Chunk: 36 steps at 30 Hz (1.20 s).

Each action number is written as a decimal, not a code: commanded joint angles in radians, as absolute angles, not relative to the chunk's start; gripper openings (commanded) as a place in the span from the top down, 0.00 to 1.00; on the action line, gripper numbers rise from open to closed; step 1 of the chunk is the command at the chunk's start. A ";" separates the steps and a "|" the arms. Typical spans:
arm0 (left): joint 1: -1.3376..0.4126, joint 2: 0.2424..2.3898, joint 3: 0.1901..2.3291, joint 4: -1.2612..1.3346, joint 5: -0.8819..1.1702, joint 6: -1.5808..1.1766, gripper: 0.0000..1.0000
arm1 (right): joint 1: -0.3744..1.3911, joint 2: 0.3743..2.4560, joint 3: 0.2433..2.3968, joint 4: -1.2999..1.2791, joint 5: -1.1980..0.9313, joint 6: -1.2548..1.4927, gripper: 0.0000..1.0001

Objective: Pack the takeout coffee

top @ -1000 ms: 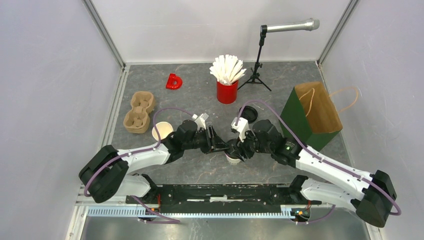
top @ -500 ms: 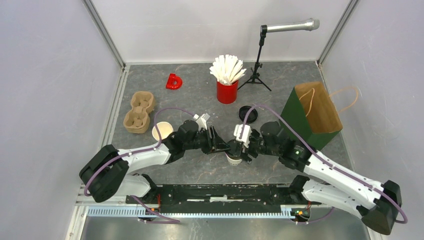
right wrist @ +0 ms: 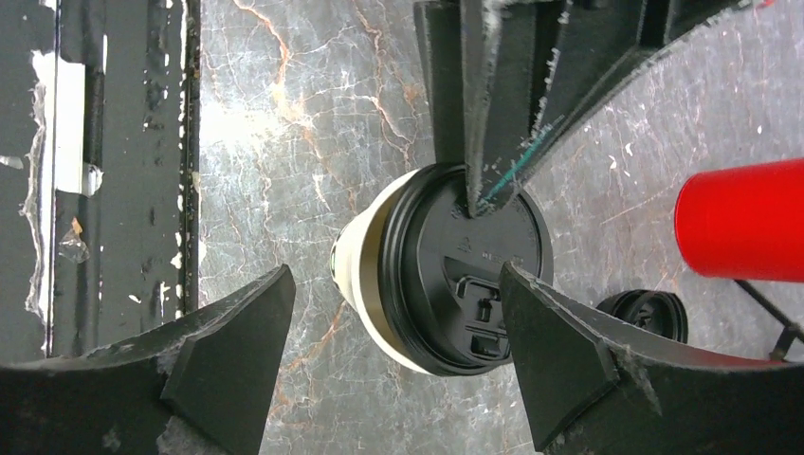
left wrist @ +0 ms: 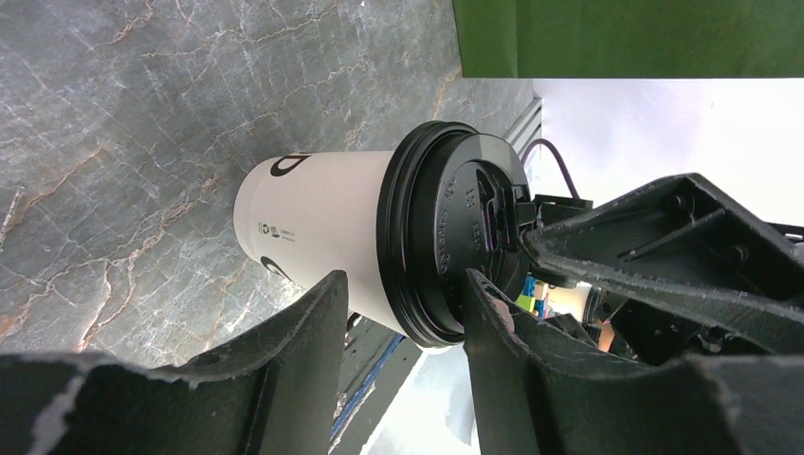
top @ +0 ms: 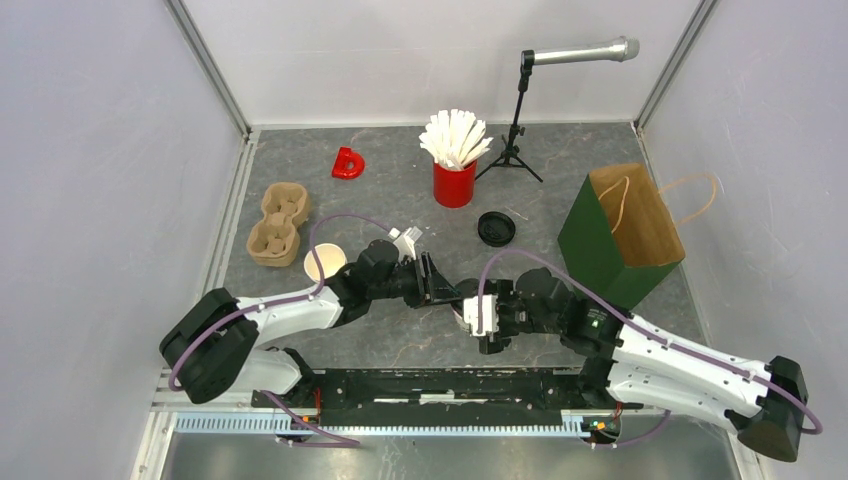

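A white paper cup point(left wrist: 318, 213) with a black lid point(right wrist: 469, 275) lying askew on it stands upright on the marble table. In the top view it is mostly hidden under my right gripper point(top: 479, 320). That gripper point(right wrist: 396, 275) hovers over the cup, open wide, with space on both sides of the lid. My left gripper point(left wrist: 400, 280) lies rolled on its side with its jaws apart. Its upper finger point(right wrist: 484, 185) rests on the lid and its lower finger point(left wrist: 313, 322) is beside the cup wall. A second cup point(top: 324, 262) stands open at the left. Its black lid point(top: 496, 228) lies loose behind.
A green paper bag point(top: 620, 235) stands open at the right. The brown pulp carrier point(top: 277, 225) lies at the left. A red cup of white sticks point(top: 454, 183), a red letter-shaped piece point(top: 347, 163) and a microphone stand point(top: 514, 130) are at the back.
My right gripper has opened off the lid and drawn back toward the near edge, uncovering the loose lid behind it. The left arm and the lidded cup have stayed put.
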<state>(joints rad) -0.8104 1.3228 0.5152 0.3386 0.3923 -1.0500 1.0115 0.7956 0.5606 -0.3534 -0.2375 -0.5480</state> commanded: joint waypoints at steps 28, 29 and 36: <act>-0.822 1.290 0.641 0.143 0.288 -0.904 0.46 | 1.177 0.875 0.468 -0.101 0.062 -0.709 0.42; -0.821 1.285 0.651 0.124 0.278 -0.897 0.46 | 1.177 0.878 0.466 -0.088 0.065 -0.713 0.42; -0.810 1.276 0.678 0.075 0.254 -0.871 0.45 | 1.177 0.896 0.463 -0.053 0.086 -0.699 0.42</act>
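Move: The cup with its black lid set on askew stands about 3 cm ahead of my right hand and 5 cm to its left, its middle some 6 cm lower. From that hand, the spare lid lies roughly 21 cm ahead and 2 cm right, the red straw cup about 28 cm ahead and 8 cm left, and the green bag 10 cm ahead and 29 cm right. For my left hand the lidded cup is about 2 cm ahead, 4 cm right and 4 cm below. With my right hand I ease slightly back, sink about 1.5 cm and close the wide-open fingers to a bit over half, one on the cup's wall and one over the lid. Then I carry on forward some 3 cm and a little left, rolling the wrist about 15 degrees. My left hand keeps its fingers astride the lid's rim, opening unchanged, and follows forward by 1.5 cm or so late on. ##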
